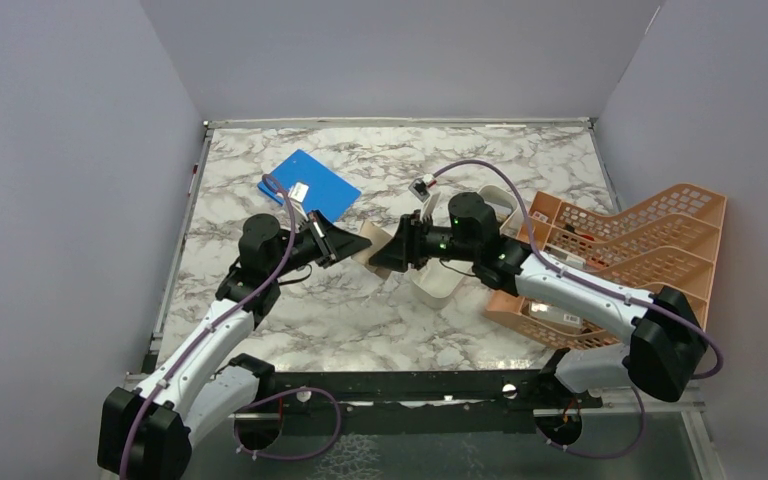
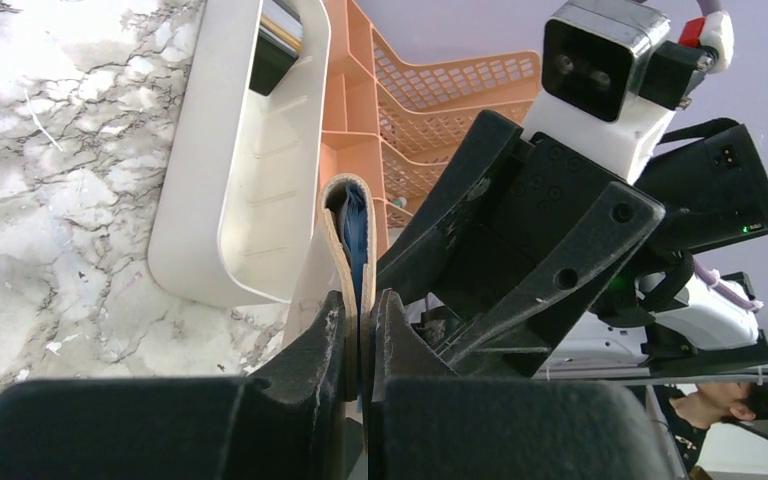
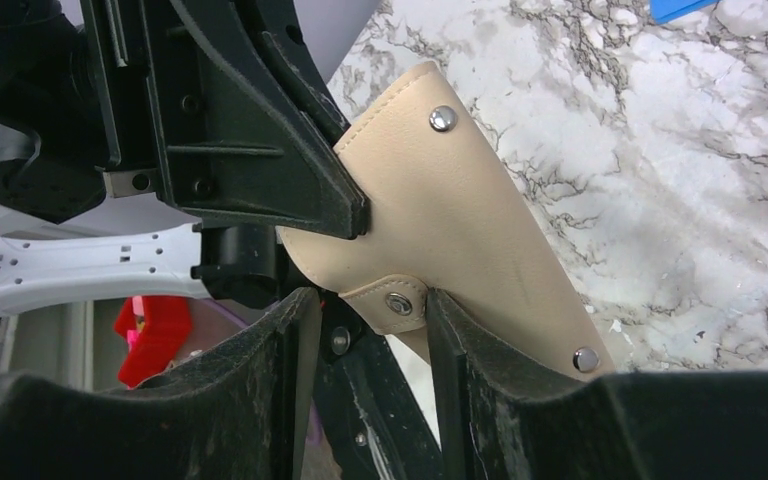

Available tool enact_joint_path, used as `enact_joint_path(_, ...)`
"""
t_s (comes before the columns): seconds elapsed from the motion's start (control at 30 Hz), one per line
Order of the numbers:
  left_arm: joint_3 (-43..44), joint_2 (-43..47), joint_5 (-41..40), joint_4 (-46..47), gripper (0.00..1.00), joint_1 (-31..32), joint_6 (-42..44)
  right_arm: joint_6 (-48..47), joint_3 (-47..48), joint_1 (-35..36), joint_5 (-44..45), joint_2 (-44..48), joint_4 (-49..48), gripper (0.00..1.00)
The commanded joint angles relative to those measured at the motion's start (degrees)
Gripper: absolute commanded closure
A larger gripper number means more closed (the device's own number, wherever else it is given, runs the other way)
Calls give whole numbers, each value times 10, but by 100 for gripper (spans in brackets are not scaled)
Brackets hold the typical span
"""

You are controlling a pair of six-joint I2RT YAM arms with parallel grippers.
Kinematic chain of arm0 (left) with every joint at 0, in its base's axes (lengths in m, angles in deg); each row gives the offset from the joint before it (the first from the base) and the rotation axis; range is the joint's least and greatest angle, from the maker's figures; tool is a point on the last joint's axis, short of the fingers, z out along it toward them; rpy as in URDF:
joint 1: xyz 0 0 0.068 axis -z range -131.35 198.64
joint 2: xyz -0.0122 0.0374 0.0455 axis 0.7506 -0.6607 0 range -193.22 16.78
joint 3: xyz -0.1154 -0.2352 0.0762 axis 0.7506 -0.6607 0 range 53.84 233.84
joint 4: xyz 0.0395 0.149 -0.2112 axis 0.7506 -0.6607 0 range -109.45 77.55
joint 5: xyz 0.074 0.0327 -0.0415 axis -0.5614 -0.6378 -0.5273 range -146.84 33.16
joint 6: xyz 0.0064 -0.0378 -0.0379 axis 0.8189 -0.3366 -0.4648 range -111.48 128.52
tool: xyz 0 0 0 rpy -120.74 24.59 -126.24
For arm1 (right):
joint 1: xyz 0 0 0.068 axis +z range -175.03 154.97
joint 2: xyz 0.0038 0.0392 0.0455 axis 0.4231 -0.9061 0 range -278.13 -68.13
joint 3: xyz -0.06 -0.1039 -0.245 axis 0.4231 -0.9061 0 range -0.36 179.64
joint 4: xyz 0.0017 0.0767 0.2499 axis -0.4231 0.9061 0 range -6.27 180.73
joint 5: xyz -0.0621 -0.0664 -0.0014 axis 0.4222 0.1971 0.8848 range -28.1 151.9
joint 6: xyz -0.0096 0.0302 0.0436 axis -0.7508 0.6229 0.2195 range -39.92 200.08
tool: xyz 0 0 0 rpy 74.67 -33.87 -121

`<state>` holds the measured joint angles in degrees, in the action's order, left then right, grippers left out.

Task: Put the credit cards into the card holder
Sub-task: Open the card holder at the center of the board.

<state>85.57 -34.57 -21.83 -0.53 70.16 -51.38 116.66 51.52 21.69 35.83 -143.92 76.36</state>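
My left arm holds the tan card holder (image 1: pixel 368 256) above the middle of the table. My left gripper (image 2: pixel 362 305) is shut on one edge of the card holder (image 2: pixel 337 235). A blue credit card (image 2: pixel 356 235) stands between its two leaves. In the right wrist view the card holder (image 3: pixel 460 210) shows its outer face with snap studs. My right gripper (image 3: pixel 365 300) is open, and its jaws stand on either side of the small snap tab (image 3: pixel 398 300). Seen from above, the left gripper (image 1: pixel 358 243) and the right gripper (image 1: pixel 380 255) meet tip to tip.
A long white tray (image 1: pixel 440 285) lies just right of the grippers, with a dark object at its far end (image 2: pixel 275 50). An orange lattice rack (image 1: pixel 620 250) stands at the right. At the back left lies a bright blue board (image 1: pixel 310 185).
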Motion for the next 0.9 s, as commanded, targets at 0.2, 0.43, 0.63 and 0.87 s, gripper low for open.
enact_joint_path(0.2, -6, -5, -22, 76, 100, 2, 6, 42, -23, 8, -35, -16, -64, 89)
enact_joint_path(0.43, -1, -5, -97, 2, 100, 2, 39, 8, -35, 8, -31, 3, -60, 99)
enact_joint_path(0.63, 8, 5, -231, -118, 100, 3, 26, -67, -39, 9, -49, 12, -39, 99)
enact_joint_path(0.87, -3, 13, -323, -194, 51, 3, 0, -147, -13, 8, -34, -22, 2, 99)
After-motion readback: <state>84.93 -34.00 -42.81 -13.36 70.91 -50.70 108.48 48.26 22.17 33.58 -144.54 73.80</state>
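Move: The snap tab of the card holder lies between the right hand's open fingers, only about 1 cm to the left of its hand point and level with it. The holder's middle is roughly 3 cm to this hand's left and 1 cm ahead. Some 17 cm below stand the white tray, about 17 cm to the right and 5 ahead, and the blue clipboard, 16 left and 18 ahead. From the left hand, still gripping the holder's edge, the tab lies about 4 cm right, 2 back and 1 down. The right fingers close on the snap tab and pinch it, the hand then easing back about 1 cm and sinking some 2 cm with its grip kept, while the left at first goes on holding the holder's edge almost in place. Then the left hand sinks about 6 cm while swinging left and forward, turning roughly 20 degrees counter-clockwise, and opens its fingers to let go of the edge, leaving the holder to the right hand. ##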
